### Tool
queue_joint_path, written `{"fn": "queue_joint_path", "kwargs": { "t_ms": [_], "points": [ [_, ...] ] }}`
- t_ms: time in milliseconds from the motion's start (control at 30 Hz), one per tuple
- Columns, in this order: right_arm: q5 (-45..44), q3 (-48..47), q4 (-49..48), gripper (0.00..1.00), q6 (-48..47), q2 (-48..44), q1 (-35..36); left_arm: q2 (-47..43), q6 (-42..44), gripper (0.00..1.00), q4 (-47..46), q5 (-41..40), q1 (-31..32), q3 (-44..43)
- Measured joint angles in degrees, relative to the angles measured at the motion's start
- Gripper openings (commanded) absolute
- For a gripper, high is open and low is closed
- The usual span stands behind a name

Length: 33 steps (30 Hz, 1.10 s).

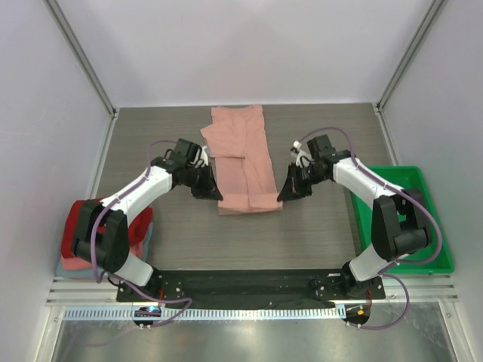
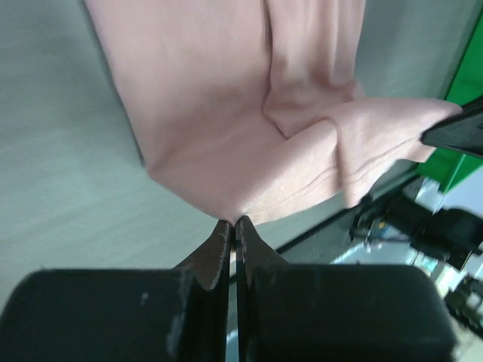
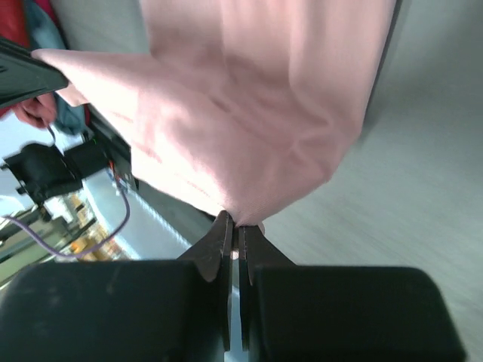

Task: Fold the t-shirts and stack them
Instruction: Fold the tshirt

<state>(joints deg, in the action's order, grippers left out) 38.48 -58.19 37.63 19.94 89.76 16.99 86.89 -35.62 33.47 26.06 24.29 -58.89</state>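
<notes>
A dusty-pink t-shirt (image 1: 243,162) lies folded into a long strip in the middle of the table, its near hem towards the arms. My left gripper (image 1: 214,195) is shut on the near left corner of that t-shirt (image 2: 226,143), the fabric pinched at the fingertips. My right gripper (image 1: 283,196) is shut on the near right corner of the same t-shirt (image 3: 249,128). Both corners look slightly lifted off the wood. At the left edge lies a stack of folded t-shirts (image 1: 75,237): dark red on top, salmon-pink and light blue below.
A green plastic tray (image 1: 423,226) sits at the right side beside the right arm. White walls with metal posts close in the table on three sides. The black base bar (image 1: 241,283) runs along the near edge.
</notes>
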Motion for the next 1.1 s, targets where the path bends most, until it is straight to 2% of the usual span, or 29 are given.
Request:
{"fn": "queue_joint_path", "kwargs": {
  "t_ms": [233,467,767,867,900,967,1000,1033,1067,1100],
  "points": [
    [-0.90,-14.97,-0.46,0.02,-3.80,8.61,-2.71,5.73,3.50,0.00,-1.07,-2.27,-6.43,-7.56],
    [-1.95,-21.92,-2.08,0.02,-5.09,19.19,-2.93,11.87,6.64,0.00,-2.43,-4.02,-7.17,-13.57],
    [-3.37,-30.77,-2.60,0.02,-6.67,27.96,-2.99,19.50,10.69,0.01,-3.41,-5.66,-8.33,-21.64],
    [-3.85,-35.23,-3.15,0.03,-7.43,30.75,-2.99,22.73,11.89,0.02,-3.52,-6.14,-8.72,-24.85],
    [-4.09,-36.74,-3.17,0.06,-7.67,31.71,-2.99,23.93,12.26,0.03,-3.61,-6.36,-8.79,-26.08],
    [-4.52,-39.10,-3.32,0.21,-7.93,33.35,-2.99,25.83,13.03,0.31,-3.72,-6.86,-8.85,-28.04],
    [-4.83,-40.13,-3.45,0.35,-8.13,34.14,-2.99,26.73,13.49,0.43,-3.63,-7.28,-8.85,-29.00],
    [-5.29,-40.76,-3.65,0.40,-8.15,34.77,-2.99,27.61,13.86,0.56,-3.63,-8.07,-8.85,-29.97],
    [-5.81,-41.05,-3.85,0.43,-8.33,35.15,-2.99,28.17,14.01,0.58,-3.65,-8.79,-8.85,-30.64],
    [-6.27,-41.05,-3.80,0.52,-8.50,35.28,-3.04,28.41,13.73,0.59,-3.48,-9.75,-8.85,-31.01]
  ]
}}
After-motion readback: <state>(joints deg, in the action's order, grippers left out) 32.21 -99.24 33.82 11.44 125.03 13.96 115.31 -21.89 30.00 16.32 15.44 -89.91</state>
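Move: Between the two pinching hands hangs the t-shirt's hem, and its laying place, across the body just short of the folded sleeve, is about 21 cm ahead and 2 cm left of the left hand, 8 cm lower; from the right hand it is some 22 cm ahead, 1 cm left and 8 cm down. At table level, the sleeve's middle lies roughly 33 cm ahead of the left hand and 2 cm right, the collar end about 46 cm ahead and 6 cm right. Carrying the pinched hem forward over the shirt's body towards the folded sleeve, both hands travel side by side about 20 cm, the left easing some 3 cm leftward. The right rises 3 cm first, then sinks about 6; both wrists swing their fingertips forward by some 15 degrees. As they arrive low over the cloth, both grippers open part way and the left lets go of its corner. ##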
